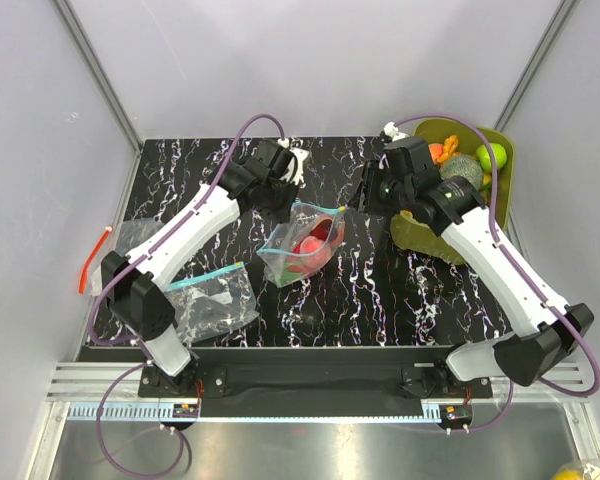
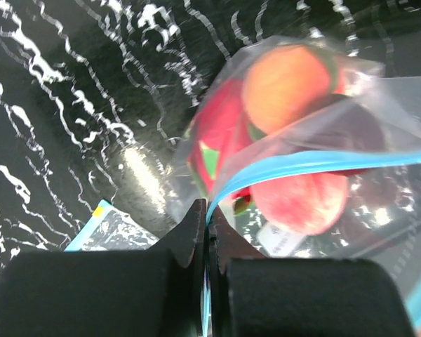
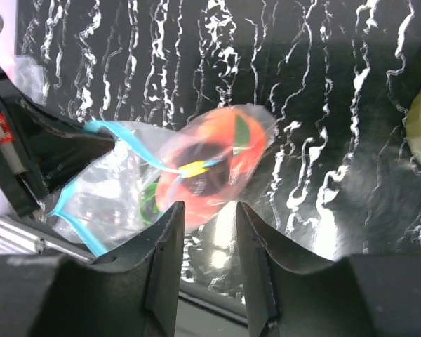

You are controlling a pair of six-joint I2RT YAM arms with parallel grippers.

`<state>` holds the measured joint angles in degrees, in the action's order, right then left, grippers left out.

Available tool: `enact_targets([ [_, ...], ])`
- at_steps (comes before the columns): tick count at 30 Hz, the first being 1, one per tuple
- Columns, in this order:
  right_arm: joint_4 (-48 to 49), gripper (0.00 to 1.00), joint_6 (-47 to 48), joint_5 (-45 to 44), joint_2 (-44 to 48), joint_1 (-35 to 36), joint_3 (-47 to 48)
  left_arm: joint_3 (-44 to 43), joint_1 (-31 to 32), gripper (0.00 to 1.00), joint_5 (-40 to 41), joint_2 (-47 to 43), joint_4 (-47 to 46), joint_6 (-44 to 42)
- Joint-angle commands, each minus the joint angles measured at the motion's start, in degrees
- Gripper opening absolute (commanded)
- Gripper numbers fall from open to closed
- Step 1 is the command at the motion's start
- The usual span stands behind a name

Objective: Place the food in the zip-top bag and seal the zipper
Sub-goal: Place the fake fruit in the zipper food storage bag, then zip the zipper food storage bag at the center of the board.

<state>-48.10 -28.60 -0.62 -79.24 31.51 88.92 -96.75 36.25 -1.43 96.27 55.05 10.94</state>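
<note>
The zip-top bag (image 1: 302,247) hangs over the middle of the table, partly lifted, with red, orange and peach food (image 2: 286,83) inside it. My left gripper (image 2: 209,210) is shut on the blue-green zipper (image 2: 323,163) at the bag's mouth edge; from above the left gripper (image 1: 292,190) sits at the bag's far top edge. My right gripper (image 3: 209,214) is open with nothing between its fingers. It hovers just short of the bag's (image 3: 217,158) right end, with the right gripper (image 1: 365,193) to the right of the bag in the top view.
An olive-green tub (image 1: 422,234) at the back right holds more toy food, among it a green ball (image 1: 491,155). A second clear bag (image 1: 218,300) lies front left. A third bag (image 1: 135,238), with an orange-red strip (image 1: 87,262), lies at the left edge.
</note>
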Motion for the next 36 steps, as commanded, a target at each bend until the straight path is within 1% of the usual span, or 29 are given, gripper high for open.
enact_targets([
  [1,5.5,0.41,8.4,7.4,-0.5,-2.6,-1.8,2.3,-1.8,0.00,3.2,-2.6,-3.8,-1.6],
  [4,9.4,0.42,10.4,10.9,-1.3,-3.6,-4.0,4.9,-2.1,0.00,4.9,-4.0,-6.1,-2.1],
  [5,11.4,0.44,11.9,11.5,-2.0,-3.8,-4.5,6.4,-2.1,0.00,5.6,-4.8,-8.8,-1.9],
  [7,14.3,0.49,16.1,15.1,-4.3,-4.1,-7.6,10.3,-2.2,0.00,5.5,-7.3,-11.4,-1.8],
  [8,16.7,0.55,19.9,20.2,-5.0,-4.3,-8.8,11.5,-2.2,0.00,5.3,-9.0,-14.0,-1.9],
  [9,17.7,0.59,20.7,21.3,-5.7,-4.4,-9.8,13.4,-2.3,0.00,5.0,-9.7,-15.0,-2.1],
  [10,18.8,0.61,20.9,22.3,-7.0,-5.0,-11.2,14.3,-2.2,0.00,4.9,-10.4,-16.3,-2.1],
  [12,24.2,0.68,20.3,29.7,-7.9,-7.3,-12.5,15.8,-2.2,0.00,5.4,-12.3,-18.8,-2.2],
  [13,26.0,0.70,20.1,32.2,-8.6,-8.2,-13.0,16.9,-2.2,0.00,5.6,-12.9,-19.4,-2.4],
  [14,29.6,0.71,19.5,37.6,-8.7,-9.1,-13.2,17.4,-2.2,0.00,5.8,-13.9,-20.5,-2.4],
  [16,35.7,0.70,18.2,41.9,-8.6,-11.3,-15.8,18.9,-2.3,0.00,5.6,-14.7,-21.6,-2.7],
  [18,38.9,0.70,17.2,47.1,-8.8,-12.8,-17.6,19.0,-2.2,0.00,5.1,-15.1,-21.7,-2.9],
  [20,39.8,0.70,17.5,51.7,-10.1,-13.6,-17.7,17.7,-2.2,0.00,4.4,-15.1,-20.1,-3.1],
  [22,40.9,0.69,17.7,53.0,-11.5,-13.6,-17.1,17.4,-2.2,0.00,3.8,-15.4,-19.5,-3.5],
  [24,44.8,0.67,17.9,53.6,-11.9,-13.5,-18.3,17.4,-2.1,0.00,2.8,-15.9,-19.6,-4.6],
  [26,50.3,0.68,19.5,53.6,-11.6,-13.4,-19.3,18.3,-2.2,0.00,1.6,-16.8,-20.6,-5.6],
  [27,50.8,0.70,20.7,53.6,-11.6,-13.5,-19.6,19.0,-2.1,0.00,0.0,-17.2,-21.5,-5.8],
  [29,48.4,0.69,24.7,54.1,-13.0,-13.4,-17.8,20.5,-2.2,0.00,-1.5,-18.3,-23.7,-6.4],
  [31,43.4,0.67,26.9,55.0,-15.1,-13.5,-14.8,19.9,-2.1,0.00,-1.9,-18.7,-23.0,-6.1],
  [33,45.6,0.67,26.8,54.9,-14.7,-13.3,-16.1,19.9,-2.2,0.00,-2.1,-19.2,-23.0,-7.0],
  [34,49.7,0.68,26.8,54.3,-14.4,-13.3,-17.0,20.0,-2.2,0.00,-1.8,-19.3,-23.0,-7.1],
  [36,51.7,0.68,27.6,54.0,-14.5,-13.2,-18.1,19.2,-2.2,0.00,-2.2,-19.3,-22.3,-8.0],
])
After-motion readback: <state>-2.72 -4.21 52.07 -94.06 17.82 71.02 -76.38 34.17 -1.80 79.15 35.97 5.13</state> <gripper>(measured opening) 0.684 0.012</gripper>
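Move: The right hand holds nothing; the bag's yellow zipper tab lies about 5 cm ahead of it, 4 cm left and 8 cm lower. The peach in the bag is some 10 cm left, 1 cm ahead and 15 cm below; the food bin's middle is about 20 cm right, 13 cm ahead and 16 cm below. From the left hand, already pinching the bag's rim, the tab is roughly 12 cm right, 2 cm ahead, about level. Right hand swings down, forward and left to the yellow tab, turning counter-clockwise, opening; left keeps pinching, shifting left. ##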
